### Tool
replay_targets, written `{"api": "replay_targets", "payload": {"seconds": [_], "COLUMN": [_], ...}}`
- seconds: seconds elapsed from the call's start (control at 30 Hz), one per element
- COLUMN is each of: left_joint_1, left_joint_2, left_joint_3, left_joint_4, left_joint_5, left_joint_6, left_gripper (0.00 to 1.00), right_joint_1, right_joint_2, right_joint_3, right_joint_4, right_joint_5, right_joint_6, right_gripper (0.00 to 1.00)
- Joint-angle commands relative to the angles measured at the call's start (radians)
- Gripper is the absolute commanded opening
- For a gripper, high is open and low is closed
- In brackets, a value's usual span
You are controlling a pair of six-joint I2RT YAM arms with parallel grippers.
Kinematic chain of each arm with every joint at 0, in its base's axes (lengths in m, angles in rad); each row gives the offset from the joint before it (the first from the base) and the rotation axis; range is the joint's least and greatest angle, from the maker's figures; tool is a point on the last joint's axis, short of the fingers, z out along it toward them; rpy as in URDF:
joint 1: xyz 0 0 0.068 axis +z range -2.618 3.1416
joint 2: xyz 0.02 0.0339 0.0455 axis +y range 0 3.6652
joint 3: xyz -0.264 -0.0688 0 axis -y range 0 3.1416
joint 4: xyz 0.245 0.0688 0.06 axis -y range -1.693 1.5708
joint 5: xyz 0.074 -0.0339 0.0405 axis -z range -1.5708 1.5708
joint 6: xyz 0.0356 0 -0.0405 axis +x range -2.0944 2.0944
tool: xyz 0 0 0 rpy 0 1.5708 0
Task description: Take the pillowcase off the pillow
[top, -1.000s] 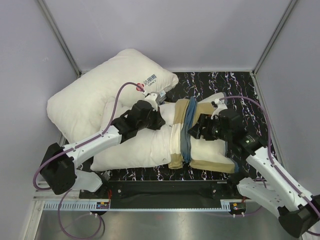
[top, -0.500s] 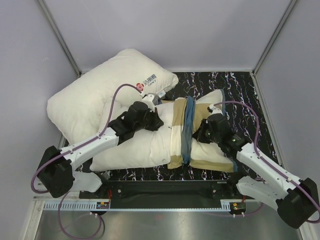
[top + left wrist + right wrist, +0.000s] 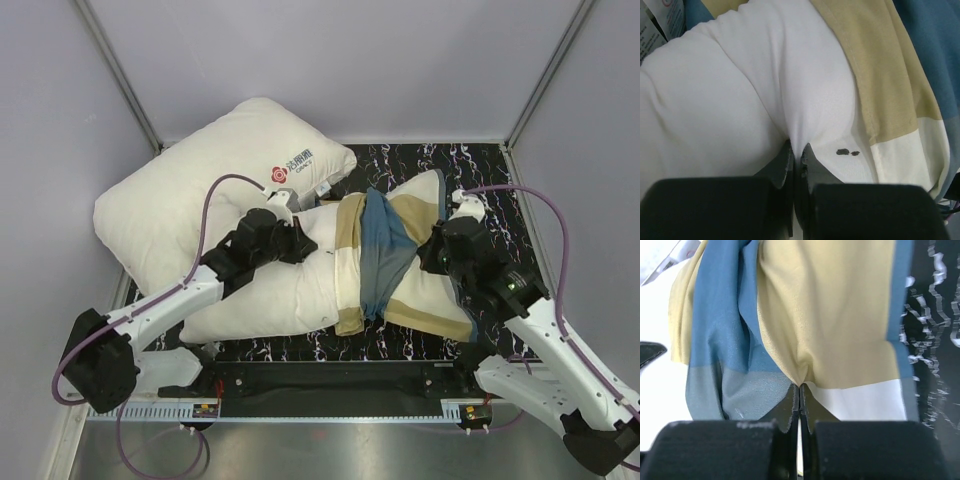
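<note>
The off-white pillow (image 3: 265, 290) lies across the dark marbled table, its right part still inside the checked teal, tan and cream pillowcase (image 3: 400, 260). My left gripper (image 3: 300, 243) is shut on a pinch of the pillow's bare white cloth (image 3: 765, 100), beside two small dark specks (image 3: 847, 152); the pillowcase's tan hem (image 3: 885, 85) runs to its right. My right gripper (image 3: 437, 262) is shut on a fold of the pillowcase (image 3: 830, 315), where tan meets cream, pulling the fabric into a peak. The teal band (image 3: 382, 250) is stretched out towards it.
A second white pillow with a red printed logo (image 3: 215, 175) lies at the back left, against the wall and partly under the first. Grey walls close in the table on three sides. Bare marbled table (image 3: 485, 165) shows at the back right.
My right gripper closed on the pillowcase and drew back to the right, spreading the bunched teal band wider. The left arm shifted slightly left, still pinching the pillow.
</note>
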Motion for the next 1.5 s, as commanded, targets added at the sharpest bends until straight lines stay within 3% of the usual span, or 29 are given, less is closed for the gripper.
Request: {"api": "replay_targets", "payload": {"seconds": [0.0, 0.33, 0.63, 0.77, 0.97, 1.07, 1.13, 1.23, 1.33, 1.47], "left_joint_1": [0.063, 0.077, 0.08, 0.08, 0.08, 0.08, 0.08, 0.08, 0.083, 0.098], "left_joint_2": [-0.034, -0.137, -0.278, -0.333, -0.352, -0.327, -0.272, -0.227, -0.178, -0.087], "left_joint_3": [-0.046, -0.012, 0.049, 0.076, 0.127, 0.17, 0.21, 0.251, 0.303, 0.397], "left_joint_4": [-0.157, -0.225, -0.331, -0.389, -0.414, -0.426, -0.437, -0.446, -0.452, -0.492], "left_joint_5": [-0.162, -0.167, -0.175, -0.178, -0.099, -0.099, -0.099, -0.044, -0.017, -0.052], "left_joint_6": [0.051, 0.047, 0.059, 0.077, 0.097, 0.125, 0.149, 0.154, 0.172, 0.217], "left_gripper": [0.0, 0.0, 0.0, 0.0, 0.0, 0.0, 0.0, 0.0, 0.0, 0.0], "right_joint_1": [-0.005, -0.004, -0.008, -0.007, -0.007, -0.007, -0.008, -0.007, -0.008, -0.008], "right_joint_2": [-0.035, -0.049, 0.054, 0.106, 0.193, 0.21, 0.172, 0.128, 0.069, -0.015], "right_joint_3": [0.085, 0.014, -0.084, -0.115, -0.129, -0.087, -0.055, -0.029, 0.008, 0.062], "right_joint_4": [-0.137, -0.182, -0.052, 0.057, 0.139, 0.105, 0.076, 0.056, -0.007, -0.099], "right_joint_5": [0.229, 0.32, 0.247, 0.138, 0.077, 0.078, 0.077, 0.066, 0.072, 0.058], "right_joint_6": [-0.053, -0.007, 0.021, 0.026, -0.004, -0.016, -0.031, -0.065, -0.071, -0.06], "right_gripper": [0.0, 0.0, 0.0, 0.0, 0.03, 0.14, 0.3, 0.62, 0.77, 0.79]}}
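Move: The left hand is shut on the bare pillow, whose body spreads roughly 9 cm to its left and 6 cm back, a little below. The pillowcase's tan rim is about 8 cm to this hand's right and 3 cm back. The right hand pinches a raised fold of the pillowcase; the case's middle is some 5 cm to its left, level fore and aft and about 10 cm below, the blue stripe about 8 cm left and 2 cm ahead. Keep the left gripper shut on the pillow and haul it up about 6 cm while drawing it back and left some 5 cm each, easing forward slightly at the end. Carry the right gripper's pinched pillowcase about 4 cm right, then swing back left and down some 8 cm, open the fingers wide to let go of the case, and rise clear about 6 cm. ##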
